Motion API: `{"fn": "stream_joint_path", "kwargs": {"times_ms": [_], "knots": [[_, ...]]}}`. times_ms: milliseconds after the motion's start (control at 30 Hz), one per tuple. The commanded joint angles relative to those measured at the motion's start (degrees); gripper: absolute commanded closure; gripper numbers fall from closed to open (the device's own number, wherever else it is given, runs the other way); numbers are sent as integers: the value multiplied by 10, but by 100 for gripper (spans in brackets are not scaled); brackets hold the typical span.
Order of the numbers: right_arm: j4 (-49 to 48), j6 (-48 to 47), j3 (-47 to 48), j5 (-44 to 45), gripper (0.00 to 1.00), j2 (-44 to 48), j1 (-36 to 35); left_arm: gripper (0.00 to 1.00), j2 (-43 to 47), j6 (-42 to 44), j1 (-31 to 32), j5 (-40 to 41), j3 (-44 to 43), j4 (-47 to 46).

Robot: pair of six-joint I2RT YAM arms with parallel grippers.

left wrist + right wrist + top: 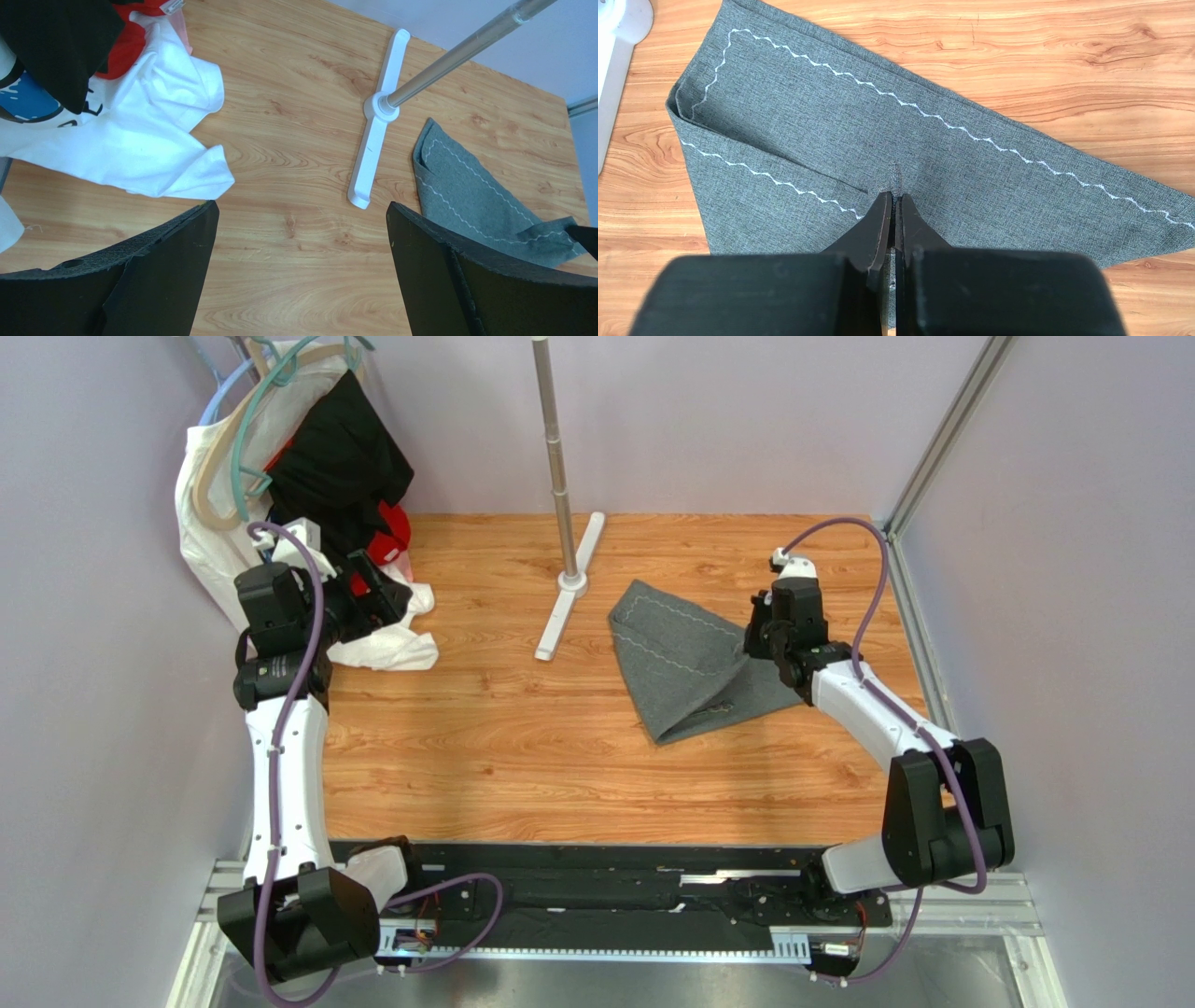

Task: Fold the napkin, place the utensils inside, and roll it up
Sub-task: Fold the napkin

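The dark grey napkin point(687, 668) lies folded over in a rough triangle on the wooden table, right of centre, its pale zigzag stitching showing point(878, 119). My right gripper point(767, 637) is at the napkin's right edge. Its jaws are shut, pinching a small ridge of the cloth at the fingertips point(896, 199). My left gripper point(368, 599) hovers wide open near the clothes at the left point(302, 210), holding nothing. The napkin's left corner point(470, 192) shows beyond its right finger. No utensils are in view.
A metal pole on a white cross foot point(567, 595) stands just left of the napkin. White, black and red clothes on hangers point(330, 455) hang at the back left, and a white garment point(133, 133) spills onto the table. Walls close in on both sides.
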State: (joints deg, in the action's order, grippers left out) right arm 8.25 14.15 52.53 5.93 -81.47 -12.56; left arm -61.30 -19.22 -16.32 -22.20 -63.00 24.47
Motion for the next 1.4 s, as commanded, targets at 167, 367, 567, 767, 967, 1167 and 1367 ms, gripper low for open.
{"fn": "stream_joint_path", "kwargs": {"times_ms": [167, 367, 567, 767, 967, 1167, 1367], "knots": [[1, 10, -39, 54, 100, -18, 3, 2, -1, -14, -4, -28, 4, -28], [37, 39, -30, 91, 100, -35, 5, 3, -2, -20, 37, -30, 8, -31], [123, 65, 20, 138, 67, -66, 3, 3, -9, -27, 106, -29, 10, -30], [156, 63, 23, 129, 26, 1, 3, 4, -28, -15, 206, -6, 5, -14], [197, 60, 28, 76, 25, 12, 3, 4, -54, -22, 235, -29, 1, -12], [223, 95, 19, 79, 27, 3, 5, 4, -55, -23, 236, -30, 1, -12], [208, 141, -3, 44, 30, -12, 11, 4, -51, -20, 236, -31, 1, -11]]}}
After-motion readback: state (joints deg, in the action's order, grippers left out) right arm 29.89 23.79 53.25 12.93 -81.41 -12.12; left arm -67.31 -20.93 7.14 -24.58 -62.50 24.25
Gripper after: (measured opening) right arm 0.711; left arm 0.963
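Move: The right hand holds the lifted end of the napkin's flap; the spot for it, at the folded napkin's near-right edge, is about 4 cm back, 4 cm right and 7 cm below. The napkin's far-left end lies roughly 13 cm ahead and 19 cm left of this hand, its near-left corner 12 cm back and 13 cm left, at about that same lower height. From the left hand the laying spot is some 58 cm right, 4 cm back and 24 cm below. The right hand, still pinching the flap, lowers it nearly 7 cm while easing back and right to the napkin's near-right edge, its fingers tipping down some 15 degrees, then opens wide to let go, rises about 3 cm and draws back again, sinking slightly over the near edge. Meanwhile the left hand, empty and open, swings about 15 cm right towards the napkin, turning some 25 degrees clockwise and sinking a little near the end, then stops well short of it. ##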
